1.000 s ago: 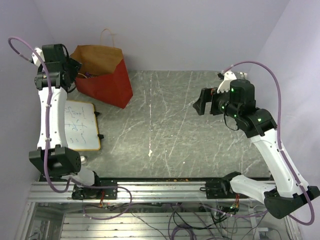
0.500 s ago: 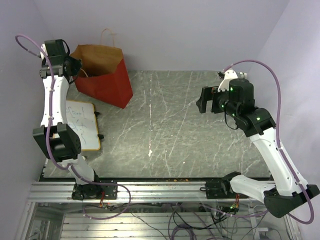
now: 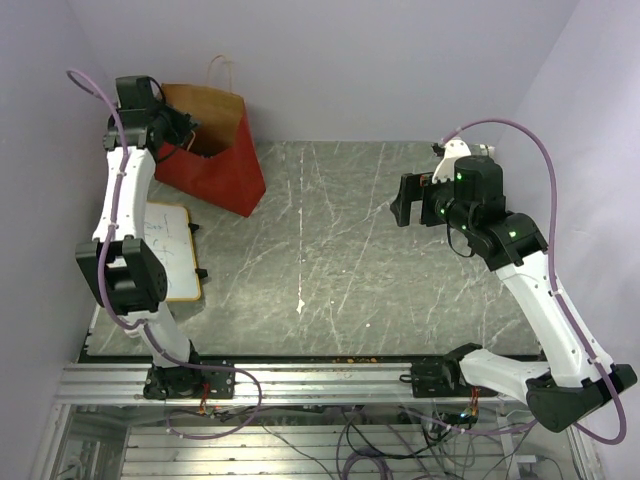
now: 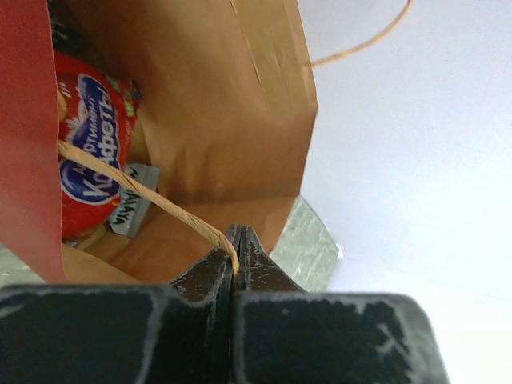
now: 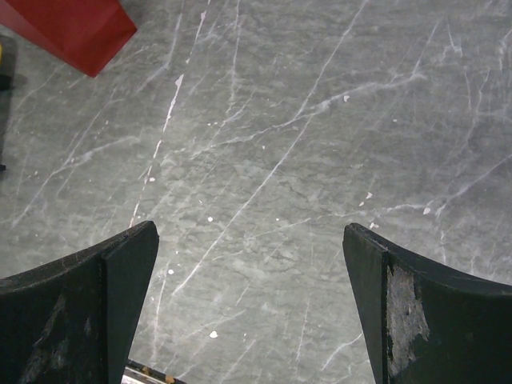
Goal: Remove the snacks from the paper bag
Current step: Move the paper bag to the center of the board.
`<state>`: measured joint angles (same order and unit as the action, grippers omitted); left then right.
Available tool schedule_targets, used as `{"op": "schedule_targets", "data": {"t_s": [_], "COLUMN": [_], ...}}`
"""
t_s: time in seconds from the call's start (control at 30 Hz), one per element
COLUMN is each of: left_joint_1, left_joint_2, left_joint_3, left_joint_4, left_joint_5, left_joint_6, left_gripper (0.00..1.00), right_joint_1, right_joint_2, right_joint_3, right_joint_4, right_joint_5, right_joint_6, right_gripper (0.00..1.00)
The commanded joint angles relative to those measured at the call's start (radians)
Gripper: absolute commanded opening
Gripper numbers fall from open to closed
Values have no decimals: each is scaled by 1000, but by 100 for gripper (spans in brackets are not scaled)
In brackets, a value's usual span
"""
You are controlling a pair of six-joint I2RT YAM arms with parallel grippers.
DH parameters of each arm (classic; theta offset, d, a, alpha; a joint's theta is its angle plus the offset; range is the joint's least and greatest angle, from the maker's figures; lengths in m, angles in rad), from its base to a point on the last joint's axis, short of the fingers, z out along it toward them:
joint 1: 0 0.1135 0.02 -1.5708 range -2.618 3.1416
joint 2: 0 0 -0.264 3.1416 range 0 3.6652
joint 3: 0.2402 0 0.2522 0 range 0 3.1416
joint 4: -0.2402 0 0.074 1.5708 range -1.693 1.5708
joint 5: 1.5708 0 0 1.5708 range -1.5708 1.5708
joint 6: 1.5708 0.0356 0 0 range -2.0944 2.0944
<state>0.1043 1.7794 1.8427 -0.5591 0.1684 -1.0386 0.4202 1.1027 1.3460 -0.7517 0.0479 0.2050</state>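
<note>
The paper bag (image 3: pixel 215 165), red outside and brown inside, stands at the table's back left. My left gripper (image 3: pixel 185 128) is at its near-left rim. In the left wrist view the left gripper (image 4: pixel 238 232) is shut on the bag's thin twisted handle (image 4: pixel 160 204), which runs into the jaws from the left. Inside the paper bag (image 4: pixel 208 104) lies a red candy bag with a blue logo (image 4: pixel 92 152) and a small pale packet (image 4: pixel 132 212); other snacks are hidden. My right gripper (image 3: pixel 403 205) hangs open over the table's right half, and the right gripper (image 5: pixel 250 240) holds nothing.
A yellow-framed whiteboard (image 3: pixel 170 250) lies on the table at the left, in front of the bag. The grey marbled table (image 3: pixel 340 250) stretches between the two arms. A red corner of the bag (image 5: pixel 72 28) shows at the top left of the right wrist view.
My left arm swung right, from beside the bag to its rim, and its gripper closed on the handle. The right arm barely moved.
</note>
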Motion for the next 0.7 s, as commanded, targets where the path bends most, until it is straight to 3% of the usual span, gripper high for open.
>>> {"op": "schedule_targets", "data": {"t_s": [0.0,0.2,0.67], "left_joint_1": [-54,-109,-379], "left_joint_2": [-3,-5,-64], "left_joint_3": [41,32,-92], "left_joint_4": [72,69,116], "left_joint_5": [95,126,123], "left_joint_6": [-9,-8,-55], "left_gripper": [7,7,7], "right_joint_1": [1,1,2], "right_joint_2": [-4,-16,-22], "right_joint_3": [10,2,0], "right_joint_4": [19,18,24], "right_joint_5": [-20,-45,-101], "right_joint_6": [6,29,56], "right_gripper": [100,100,100]}}
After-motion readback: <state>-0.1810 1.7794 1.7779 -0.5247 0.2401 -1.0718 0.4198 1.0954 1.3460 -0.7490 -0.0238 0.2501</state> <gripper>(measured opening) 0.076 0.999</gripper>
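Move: The left hand already holds the paper bag's handle; the middle of the grey board, where the bag is being taken, lies about 27 cm to its right, 18 cm back and 30 cm below. The bag's middle is roughly 6 cm right of this hand, about level with it fore and aft, and 17 cm down; the whiteboard lies 20 cm back and 8 cm left. From the right hand that middle is some 18 cm left, 5 cm ahead and 30 cm down. Keeping its grip on the handle, the left hand pulls the paper bag about 16 cm right, turning some 20 degrees clockwise. ##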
